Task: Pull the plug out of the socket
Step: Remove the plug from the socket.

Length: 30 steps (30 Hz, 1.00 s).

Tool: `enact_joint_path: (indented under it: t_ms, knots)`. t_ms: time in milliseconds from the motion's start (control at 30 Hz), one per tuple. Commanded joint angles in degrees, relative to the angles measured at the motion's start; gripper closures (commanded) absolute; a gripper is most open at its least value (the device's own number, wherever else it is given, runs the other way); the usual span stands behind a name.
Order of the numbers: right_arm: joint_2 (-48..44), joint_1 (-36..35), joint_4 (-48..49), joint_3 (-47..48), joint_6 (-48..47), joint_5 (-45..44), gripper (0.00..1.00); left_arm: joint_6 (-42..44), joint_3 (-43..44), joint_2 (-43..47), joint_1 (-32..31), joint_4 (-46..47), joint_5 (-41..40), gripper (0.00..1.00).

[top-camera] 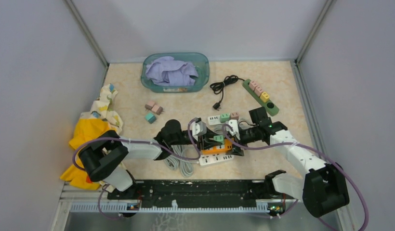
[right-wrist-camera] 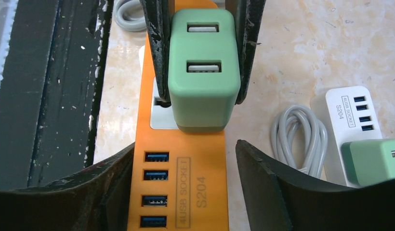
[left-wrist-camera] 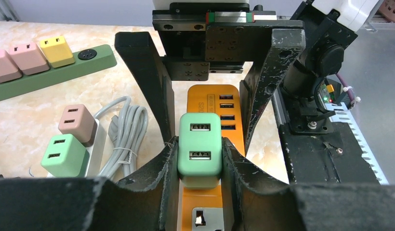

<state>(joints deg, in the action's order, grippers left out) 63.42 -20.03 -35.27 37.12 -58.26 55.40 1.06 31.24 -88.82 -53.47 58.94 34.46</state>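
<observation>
A mint-green plug (left-wrist-camera: 199, 149) (right-wrist-camera: 203, 72) (top-camera: 217, 138) sits in the orange socket strip (left-wrist-camera: 198, 101) (right-wrist-camera: 205, 183) (top-camera: 219, 147) at mid-table. My left gripper (left-wrist-camera: 199, 161) (top-camera: 211, 139) is shut on the plug, one black pad against each side. Its fingers (right-wrist-camera: 157, 48) show at the top of the right wrist view. My right gripper (right-wrist-camera: 185, 147) (top-camera: 235, 139) straddles the strip's USB end. Its left finger rests against the strip's edge and its right finger (right-wrist-camera: 263, 178) stands a little off it, so it is open.
A white strip (right-wrist-camera: 347, 115) (top-camera: 214, 119) with green and pink plugs lies just behind, beside a coiled grey cable (right-wrist-camera: 299, 139). A dark green strip (top-camera: 260, 96), a black cable (top-camera: 223, 86), a teal bin (top-camera: 203, 72), loose plugs (top-camera: 152, 110) and a yellow cloth (top-camera: 89, 139) surround the spot.
</observation>
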Motion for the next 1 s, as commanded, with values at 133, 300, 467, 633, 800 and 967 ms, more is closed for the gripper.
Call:
enact_joint_path:
  t_ms: [133, 300, 467, 633, 800, 967]
  knots:
    - [-0.69, -0.71, 0.8, 1.6, 0.16, 3.42, 0.82, -1.16, 0.49, 0.31, 0.13, 5.75, -0.35, 1.0]
    - [-0.52, -0.97, 0.47, 2.43, 1.49, 3.14, 1.0, 2.15, 1.81, 1.8, -0.45, -2.07, -5.13, 1.0]
    - [0.44, -1.94, 0.0, 3.19, 2.37, 2.08, 1.0, 13.23, 4.13, 5.14, -3.5, -14.5, -15.81, 1.0]
    - [1.66, -2.81, -0.79, 4.09, 2.39, 1.21, 1.0, 7.6, 3.99, 8.14, -1.69, -15.7, -14.76, 0.99]
    - [1.6, -2.82, -0.94, 4.18, 2.46, 0.87, 1.0, -8.38, 0.62, 8.4, 5.77, -4.33, -2.95, 0.99]
    - [1.97, -2.82, -0.94, 4.34, 2.72, 0.52, 1.0, 3.62, 1.21, 10.37, 1.37, -11.07, -5.54, 1.0]
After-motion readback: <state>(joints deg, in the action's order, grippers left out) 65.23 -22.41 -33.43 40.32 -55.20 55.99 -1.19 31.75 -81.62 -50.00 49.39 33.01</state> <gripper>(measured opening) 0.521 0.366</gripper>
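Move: The green plug is already in the left fingers, still on the orange socket, whose middle hangs about 4 cm below them. From the right hand the orange socket's middle is about 5 cm to the left, at hand height, the USB end already lying between its open fingers; the plug is 7 cm left and 3 cm up. From the left hand, the near white socket lies about 6 cm back, 1 cm left and 10 cm down; the far green plug is 13 cm ahead, 3 cm right. The right fingers close on both long sides of the orange socket's USB end and keep that grip, while the left fingers keep their pinch on the plug. The left hand edges forward a little, rocks and twists by some 10 degrees counter-clockwise, partly turning back; then both hands travel left and up together, about 2 cm, keeping plug and socket between them. ##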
